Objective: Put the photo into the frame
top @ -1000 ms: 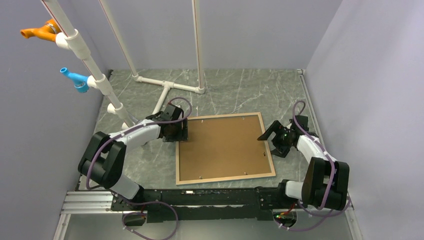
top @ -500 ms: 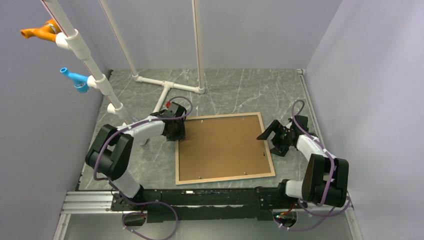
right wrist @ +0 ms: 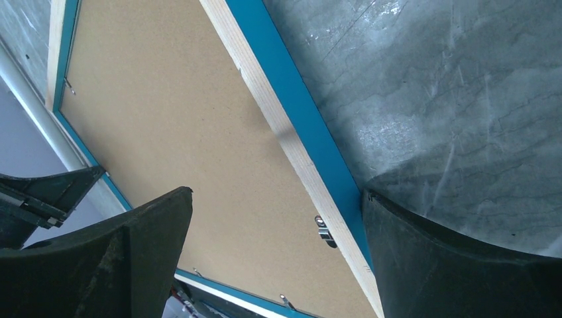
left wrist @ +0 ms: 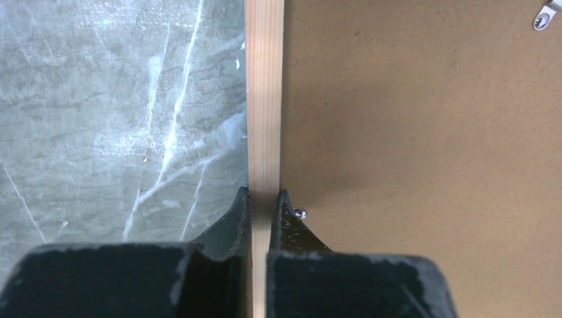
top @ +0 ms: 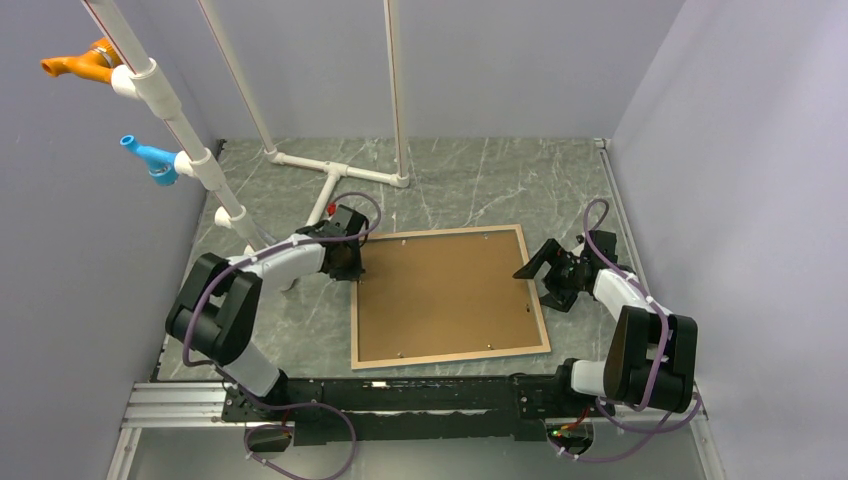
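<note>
The frame (top: pixel 450 353) lies flat on the table with its light wood face up and its blue edge (right wrist: pixel 301 112) showing along the side. A brown backing board (top: pixel 445 295) fills it, held by small metal clips (right wrist: pixel 323 230). The photo is hidden from every view. My left gripper (top: pixel 352 262) is at the frame's left side, near the far corner. In the left wrist view the gripper (left wrist: pixel 264 202) is shut on the wooden rail (left wrist: pixel 264 99), one finger on each side. My right gripper (top: pixel 540 275) hangs open at the frame's right rail (right wrist: pixel 281 136), its jaws wide apart and holding nothing.
A white PVC pipe stand (top: pixel 335 175) rises from the table behind the frame. An orange fitting (top: pixel 80 62) and a blue fitting (top: pixel 145 157) stick out from the pipe at the far left. Grey walls close in both sides, and the arms' mounting rail (top: pixel 400 395) runs along the near edge.
My left gripper has closed onto the frame's left rail, and its arm has shifted slightly. The right gripper and the frame stay where they were.
</note>
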You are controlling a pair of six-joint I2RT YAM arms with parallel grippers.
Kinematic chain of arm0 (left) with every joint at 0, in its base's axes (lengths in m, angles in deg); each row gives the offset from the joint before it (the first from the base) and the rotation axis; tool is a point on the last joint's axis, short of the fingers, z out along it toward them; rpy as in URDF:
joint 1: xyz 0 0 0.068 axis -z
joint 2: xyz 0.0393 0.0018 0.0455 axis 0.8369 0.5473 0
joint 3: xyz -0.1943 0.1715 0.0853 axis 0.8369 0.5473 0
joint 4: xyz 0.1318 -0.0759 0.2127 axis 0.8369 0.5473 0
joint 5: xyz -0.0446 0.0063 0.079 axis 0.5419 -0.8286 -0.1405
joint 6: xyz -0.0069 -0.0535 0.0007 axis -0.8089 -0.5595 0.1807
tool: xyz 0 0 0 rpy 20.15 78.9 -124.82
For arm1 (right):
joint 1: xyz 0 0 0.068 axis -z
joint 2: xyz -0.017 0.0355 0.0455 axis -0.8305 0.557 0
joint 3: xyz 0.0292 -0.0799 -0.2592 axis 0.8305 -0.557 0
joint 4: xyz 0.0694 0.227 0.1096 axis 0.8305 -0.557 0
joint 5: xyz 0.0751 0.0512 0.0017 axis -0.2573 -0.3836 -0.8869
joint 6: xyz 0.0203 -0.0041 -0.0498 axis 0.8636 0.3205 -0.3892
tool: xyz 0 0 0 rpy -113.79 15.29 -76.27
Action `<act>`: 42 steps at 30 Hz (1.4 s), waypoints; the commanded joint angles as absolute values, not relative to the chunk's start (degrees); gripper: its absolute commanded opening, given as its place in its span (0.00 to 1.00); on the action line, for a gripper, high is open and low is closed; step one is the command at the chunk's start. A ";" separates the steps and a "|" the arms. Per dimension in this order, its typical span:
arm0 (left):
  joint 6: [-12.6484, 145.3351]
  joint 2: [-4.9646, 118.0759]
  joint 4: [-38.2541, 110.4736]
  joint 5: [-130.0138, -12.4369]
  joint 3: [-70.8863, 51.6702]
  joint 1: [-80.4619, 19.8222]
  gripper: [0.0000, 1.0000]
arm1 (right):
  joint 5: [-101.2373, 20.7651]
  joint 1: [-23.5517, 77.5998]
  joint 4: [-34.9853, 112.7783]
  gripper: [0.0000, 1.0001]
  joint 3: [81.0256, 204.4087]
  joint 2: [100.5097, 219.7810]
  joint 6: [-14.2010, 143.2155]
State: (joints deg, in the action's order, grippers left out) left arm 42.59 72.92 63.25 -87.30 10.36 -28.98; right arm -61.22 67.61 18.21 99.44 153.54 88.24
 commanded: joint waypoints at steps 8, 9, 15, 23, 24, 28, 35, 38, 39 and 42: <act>40.94 68.11 67.34 -85.24 9.86 -30.03 0.69 | -62.67 67.24 18.96 1.00 98.09 154.37 87.50; 40.66 67.51 67.78 -84.63 9.63 -30.57 0.73 | -62.66 67.25 18.81 1.00 98.07 154.22 87.47; 40.82 63.73 67.39 -78.48 11.02 -31.77 0.77 | -62.05 67.23 17.39 1.00 98.10 153.31 87.05; 40.67 57.39 69.00 -77.33 18.07 -31.81 0.78 | -61.07 65.00 16.86 1.00 97.32 152.27 88.03; 40.53 56.75 69.22 -77.68 18.90 -31.85 0.78 | -60.64 63.83 17.07 1.00 97.37 152.13 88.59; 39.85 54.88 69.60 -78.28 21.83 -31.86 0.78 | -56.26 55.81 17.39 1.00 98.73 151.96 91.66; 38.81 53.22 70.21 -79.32 24.97 -32.01 0.79 | -44.37 45.37 11.32 1.00 104.40 151.67 91.79; 38.81 52.99 71.00 -81.19 25.33 -32.12 0.79 | -39.89 43.78 7.09 1.00 107.11 151.32 89.78; 38.87 52.86 71.01 -81.46 25.45 -32.19 0.79 | -38.63 43.31 5.82 1.00 107.91 151.17 89.04; 38.96 52.68 71.21 -81.91 25.86 -32.45 0.79 | -35.14 41.56 2.28 1.00 109.39 150.11 88.35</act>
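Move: The left hand is shut on the frame's left bar; the stretch of that bar it will go to lies about 9 cm back and 1 cm left, the rear-left corner some 20 cm back, and a metal clip 2 cm to its right and 1 cm back. For the open right hand the frame's right bar is about 3 cm right, level and just below, against its outer finger; a clip on that bar's inner side is some 4 cm back and 1 cm right. Opening first, the left hand lets go of the left bar, lifts about 4 cm, then travels back some 9 cm and a little left, sinking again to straddle the bar with open fingers. The right hand, wide open, holds still, then pushes the right bar left with its outer finger for some 6 cm, drifting back and turning about 15 degrees counter-clockwise, before easing off with a tilt. ##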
